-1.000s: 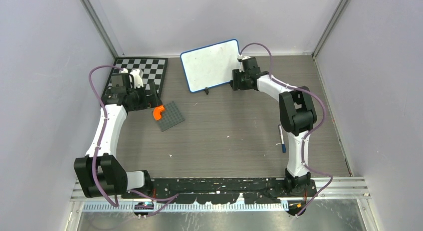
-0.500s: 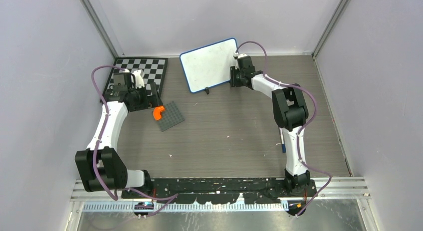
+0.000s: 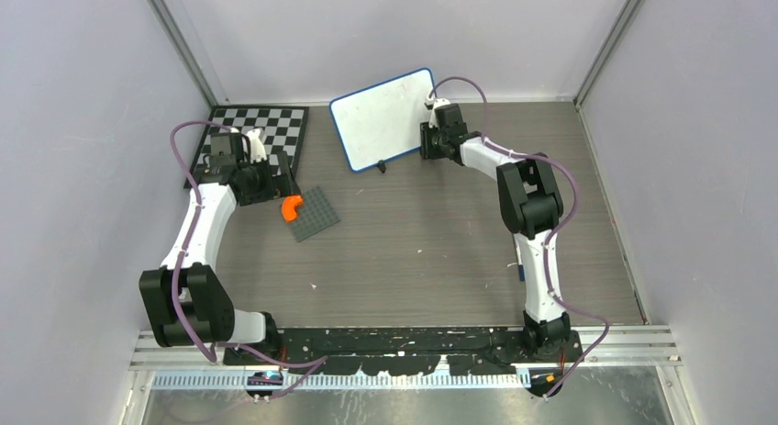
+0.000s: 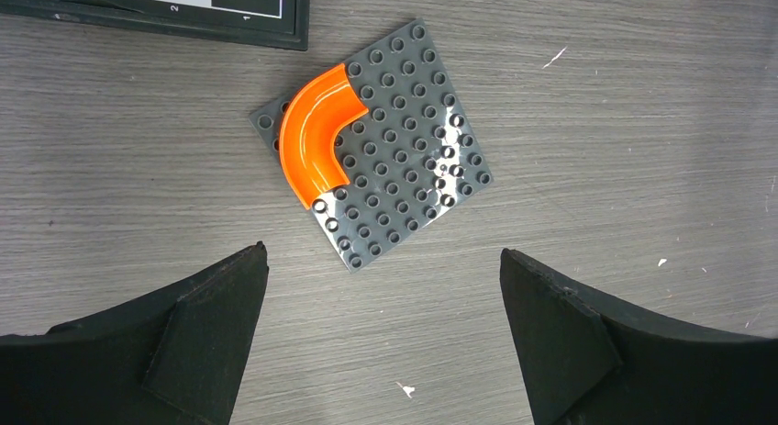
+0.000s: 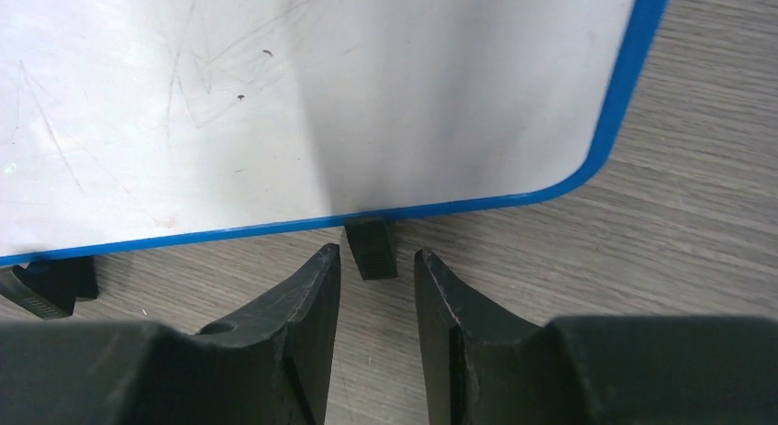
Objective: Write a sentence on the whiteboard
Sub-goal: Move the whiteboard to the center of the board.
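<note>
The whiteboard (image 3: 383, 120), white with a blue frame, stands tilted at the back of the table. Its face (image 5: 367, 95) shows only faint grey scratches, and the sentence is not in view. My right gripper (image 3: 427, 139) is low at the board's lower right edge. In the right wrist view its jaws (image 5: 376, 257) stand a little apart, and the board's black foot (image 5: 371, 246) sits just at the gap between the tips without being pinched. My left gripper (image 4: 383, 255) is wide open and holds nothing, hovering over bare table near the grey studded plate.
A grey studded plate (image 4: 404, 150) carrying an orange curved piece (image 4: 316, 136) lies left of centre. A black-and-white checkerboard (image 3: 275, 131) lies at the back left. A blue marker (image 3: 520, 272) lies on the table, mostly hidden behind the right arm. Walls close in on three sides.
My right gripper has moved left and closer to the whiteboard's lower right edge, and its jaws have narrowed. The left arm has barely shifted.
</note>
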Controlling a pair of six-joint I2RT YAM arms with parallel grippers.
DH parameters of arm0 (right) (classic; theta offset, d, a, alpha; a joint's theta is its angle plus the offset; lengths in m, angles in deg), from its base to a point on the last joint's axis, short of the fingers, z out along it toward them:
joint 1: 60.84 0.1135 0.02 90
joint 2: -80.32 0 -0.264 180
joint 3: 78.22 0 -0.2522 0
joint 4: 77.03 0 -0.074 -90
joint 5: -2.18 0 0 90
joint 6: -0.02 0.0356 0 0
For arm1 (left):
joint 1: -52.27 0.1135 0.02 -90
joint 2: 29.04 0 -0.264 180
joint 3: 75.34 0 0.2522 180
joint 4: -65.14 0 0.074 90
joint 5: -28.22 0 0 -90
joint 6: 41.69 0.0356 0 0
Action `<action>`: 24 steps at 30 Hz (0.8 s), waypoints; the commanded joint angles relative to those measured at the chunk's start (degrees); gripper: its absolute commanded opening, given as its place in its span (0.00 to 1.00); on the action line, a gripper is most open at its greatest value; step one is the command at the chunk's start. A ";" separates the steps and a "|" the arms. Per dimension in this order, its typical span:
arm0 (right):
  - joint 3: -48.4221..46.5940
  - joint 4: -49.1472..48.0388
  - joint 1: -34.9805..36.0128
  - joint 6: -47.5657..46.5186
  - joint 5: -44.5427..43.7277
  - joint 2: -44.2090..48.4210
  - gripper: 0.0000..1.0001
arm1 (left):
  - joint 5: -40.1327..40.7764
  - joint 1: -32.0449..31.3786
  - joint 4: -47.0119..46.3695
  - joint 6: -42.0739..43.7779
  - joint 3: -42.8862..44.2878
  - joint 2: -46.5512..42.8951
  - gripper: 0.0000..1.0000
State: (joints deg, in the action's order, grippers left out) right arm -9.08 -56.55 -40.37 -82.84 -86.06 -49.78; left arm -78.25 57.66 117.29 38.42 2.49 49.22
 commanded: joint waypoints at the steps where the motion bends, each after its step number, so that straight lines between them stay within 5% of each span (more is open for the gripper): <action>1: -0.55 -6.04 0.45 -2.24 2.05 -0.18 0.40 | -0.45 0.17 -1.89 0.04 2.24 -0.13 1.00; 9: 0.03 -9.35 0.42 -4.23 2.63 -0.41 0.34 | -0.44 0.22 -1.66 0.05 2.88 0.61 1.00; 16: 0.36 -5.14 0.38 -4.68 1.91 0.99 0.01 | -0.10 0.15 -1.15 0.31 3.16 0.34 1.00; 24: 11.92 -5.40 0.45 -2.38 2.16 10.00 0.00 | -0.75 0.18 -1.01 0.33 2.64 -0.87 1.00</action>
State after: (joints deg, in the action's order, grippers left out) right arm -2.81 -63.02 -40.17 -87.21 -84.45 -47.07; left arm -78.27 57.66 117.29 38.44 3.13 49.74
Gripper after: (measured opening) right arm 0.117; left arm 0.996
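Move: The right-hand black clip on the whiteboard's lower edge is what my right hand goes for, about 2 cm ahead of my fingertips, 1 cm to the left and 1 cm lower. The board's middle lies some 8 cm ahead, 12 cm left and a few centimetres (about 3) above, and the other clip about 12 cm left and 2 cm back. From my left hand the right-hand clip is roughly 23 cm ahead, 31 cm right and 12 cm below. With my right hand I ease about 1 cm forward and a little left onto the right-hand clip, turning slightly counter-clockwise, and shut my half-open fingers until they pinch it from both sides. Then, keeping that pinch, I start drawing back towards my base, about 1.5 cm by the end. ##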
